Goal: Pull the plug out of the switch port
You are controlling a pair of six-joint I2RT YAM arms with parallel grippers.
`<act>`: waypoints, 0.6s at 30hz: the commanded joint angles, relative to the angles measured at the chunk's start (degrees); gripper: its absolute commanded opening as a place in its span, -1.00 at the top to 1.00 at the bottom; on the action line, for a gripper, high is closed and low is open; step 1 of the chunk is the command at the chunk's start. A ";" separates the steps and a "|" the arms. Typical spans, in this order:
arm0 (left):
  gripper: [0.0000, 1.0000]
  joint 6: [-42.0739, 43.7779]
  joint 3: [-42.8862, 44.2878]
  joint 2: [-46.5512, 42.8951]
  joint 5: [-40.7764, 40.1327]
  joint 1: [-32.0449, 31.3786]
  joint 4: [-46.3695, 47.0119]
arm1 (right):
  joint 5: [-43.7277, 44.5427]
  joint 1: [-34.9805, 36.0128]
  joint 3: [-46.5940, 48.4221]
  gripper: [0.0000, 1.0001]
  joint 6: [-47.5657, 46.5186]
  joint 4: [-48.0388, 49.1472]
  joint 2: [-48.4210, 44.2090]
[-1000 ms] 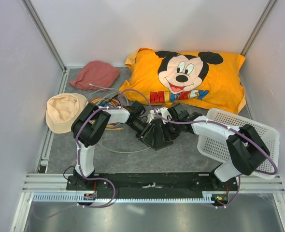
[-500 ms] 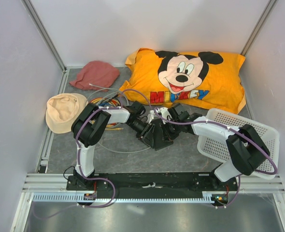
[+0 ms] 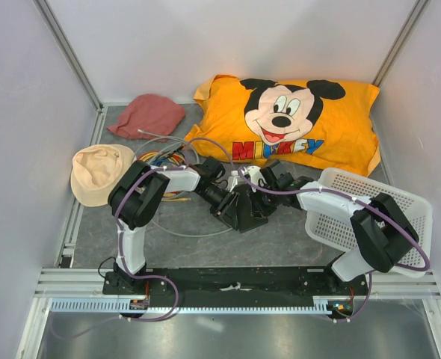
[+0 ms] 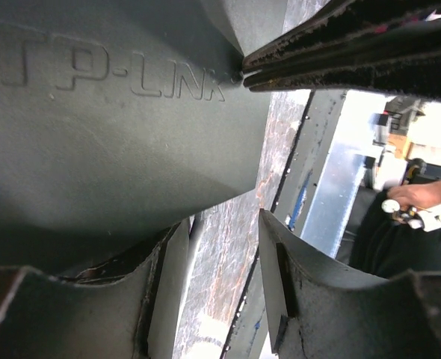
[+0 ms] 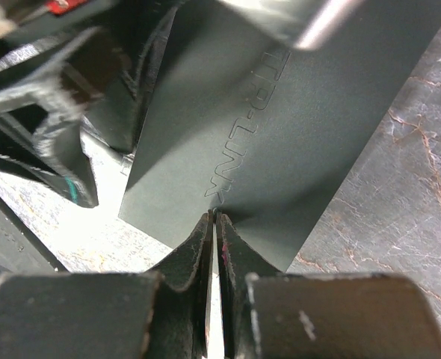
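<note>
The switch (image 3: 243,215), a flat black box marked TP-LINK, lies on the grey mat between both arms. It fills the left wrist view (image 4: 116,134) and the right wrist view (image 5: 295,134). My left gripper (image 3: 226,201) (image 4: 224,217) is open at the switch's edge, and only the mat shows in the gap between its fingers. My right gripper (image 3: 260,197) (image 5: 214,215) is shut, its fingertips (image 4: 340,52) pressed down on the switch's top face by the lettering. The plug and the port are hidden under the grippers.
An orange Mickey pillow (image 3: 303,123) lies at the back and a white mesh basket (image 3: 389,213) at the right. A beige hat (image 3: 97,172) and a red cap (image 3: 147,114) sit at the left. Coloured cables (image 3: 164,157) and a clear cable loop (image 3: 177,229) lie beside the left arm.
</note>
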 commanded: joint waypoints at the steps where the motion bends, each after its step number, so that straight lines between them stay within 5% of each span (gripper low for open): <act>1: -0.04 -0.13 -2.61 -3.31 -10.07 0.50 1.52 | 1.09 0.09 -1.23 0.76 0.22 0.75 -0.28; 9: -0.04 -0.93 0.80 -3.67 -14.74 3.58 1.25 | 1.27 0.00 -1.41 0.75 0.22 0.75 -0.72; 18: 0.00 -4.97 16.61 7.22 -7.45 1.92 0.29 | 1.80 -0.61 -0.80 0.74 0.40 -0.39 -3.09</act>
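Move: The switch lies just beyond my half-open left fingers, its middle about 4 cm ahead and 4 cm to their right, a little lower. The plug, in the port side near the switch's close end, is right by those fingers, about 1 cm to their right and 1 cm below. From my nearly shut right hand the switch's middle is some 4 cm ahead, 2 cm left and 1 cm down; the plug is 5 cm left, 2 cm back and 2 cm down. I take my left hand off the plug and forward about 7 cm along the port side towards the switch's far end, swinging out left a little under 2 cm and then back in to the right, fingers still half open, staying low and turning slightly counter-clockwise. My right hand stays put, its nearly closed tips still resting on the switch's top near the logo's end. ##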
